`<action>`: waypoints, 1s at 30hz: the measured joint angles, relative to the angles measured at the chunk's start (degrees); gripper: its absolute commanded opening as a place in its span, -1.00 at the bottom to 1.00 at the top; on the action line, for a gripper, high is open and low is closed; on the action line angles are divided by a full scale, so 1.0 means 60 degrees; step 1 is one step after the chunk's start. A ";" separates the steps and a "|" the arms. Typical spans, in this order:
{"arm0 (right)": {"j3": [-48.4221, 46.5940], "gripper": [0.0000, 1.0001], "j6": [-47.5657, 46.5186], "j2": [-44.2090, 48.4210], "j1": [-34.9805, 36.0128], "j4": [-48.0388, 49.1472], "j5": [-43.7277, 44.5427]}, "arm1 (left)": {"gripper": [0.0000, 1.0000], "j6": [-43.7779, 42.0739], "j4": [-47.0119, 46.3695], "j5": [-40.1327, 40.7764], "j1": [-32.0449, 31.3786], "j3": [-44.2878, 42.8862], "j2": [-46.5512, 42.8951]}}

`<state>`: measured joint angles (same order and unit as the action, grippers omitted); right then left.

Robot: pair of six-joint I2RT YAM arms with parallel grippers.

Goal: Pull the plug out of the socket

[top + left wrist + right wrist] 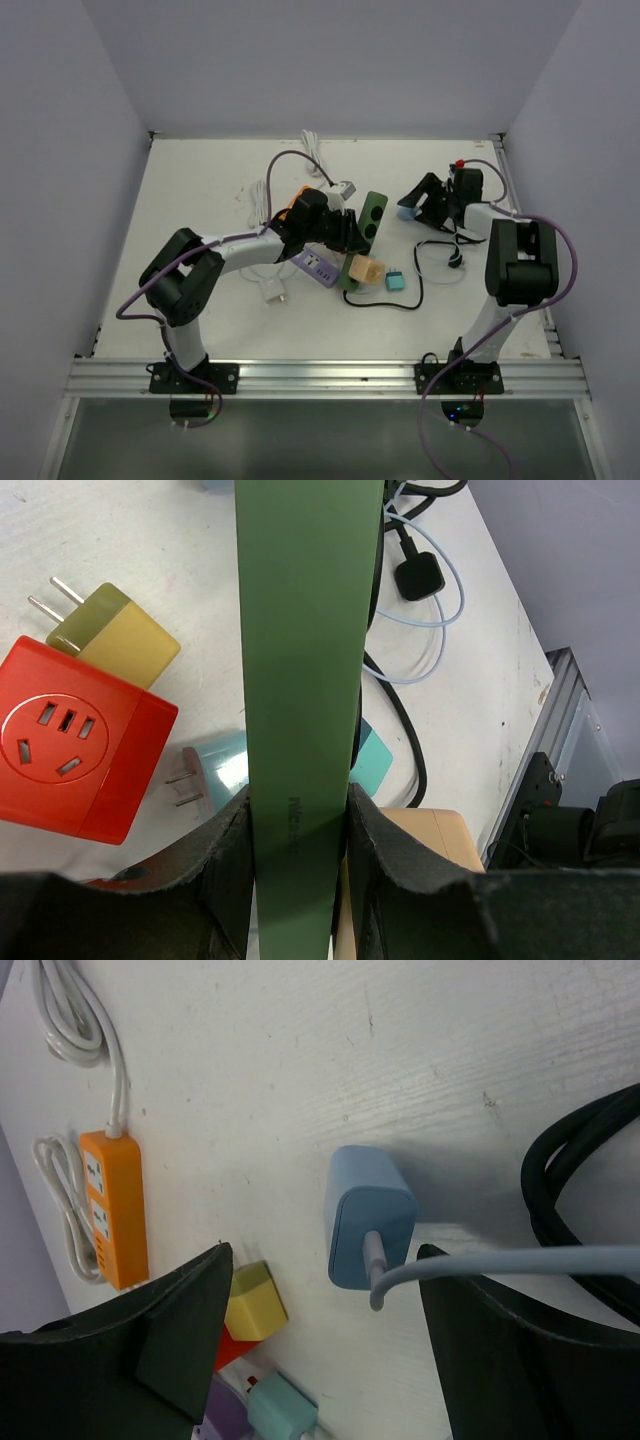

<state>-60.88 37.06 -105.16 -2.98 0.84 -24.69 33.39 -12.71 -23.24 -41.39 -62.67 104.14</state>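
Observation:
My left gripper (300, 802) is shut on a long green power strip (305, 630), its fingers pressing both long sides. In the top view the strip (373, 213) lies at mid-table with the left gripper (345, 232) on its middle. A light blue plug (368, 1218) with a pale cable lies on the table between the open fingers of my right gripper (325, 1260), touched by neither. In the top view this plug (406, 212) sits just right of the strip, free of any socket, with the right gripper (418, 200) over it.
A red socket cube (80, 740), a yellow plug (115, 635), a teal plug (215, 770) and a tan block (440, 840) crowd round the strip. A black cable (580, 1160) loops right of the blue plug. An orange power strip (115, 1205) lies at the back.

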 measured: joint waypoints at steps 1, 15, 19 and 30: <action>0.0025 0.61 -0.0011 0.0062 0.0000 -0.0113 0.0004 | -1.00 0.0000 0.0000 0.0011 0.0000 0.0000 0.0000; 0.2025 0.94 -0.0510 0.5242 0.0007 -0.1537 0.0229 | -1.00 0.0011 0.0499 0.0769 0.0007 -0.0627 0.0004; 0.3391 0.97 -0.0678 0.6889 0.0222 -0.1388 -0.0288 | -1.00 0.0084 0.0685 0.0929 0.0018 -0.0696 0.0022; 0.4160 0.98 -0.1606 0.8440 0.3071 -0.1494 0.0117 | -1.00 0.0361 0.0809 0.1115 0.0018 -0.1038 0.0160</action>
<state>-35.92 27.42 -54.52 15.44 -8.12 -23.99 35.55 -7.86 -16.56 -41.28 -68.90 105.10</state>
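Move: The right hand hangs open around the light-blue plug on the table, which is only about 2 cm ahead and 3 cm below. The beige cube plug it goes for is some 17 cm back and 13 cm to its left, roughly 4 cm higher. It sits in the green socket strip, whose middle lies about 8 cm back and 12 cm left. The teal plug is 18 cm back and 3 cm left. From the left hand, gripping that strip, the cube is about 6 cm back and 3 cm right. Already clear of the light-blue plug, the right hand opens fully and draws back some 18 cm while rising about 11, then swings 9 cm left towards the beige cube, its fingers lifting and turning counter-clockwise, each by about 20 degrees. The left hand keeps its pinch on the green strip, easing it about 3 cm forward and slightly up. ##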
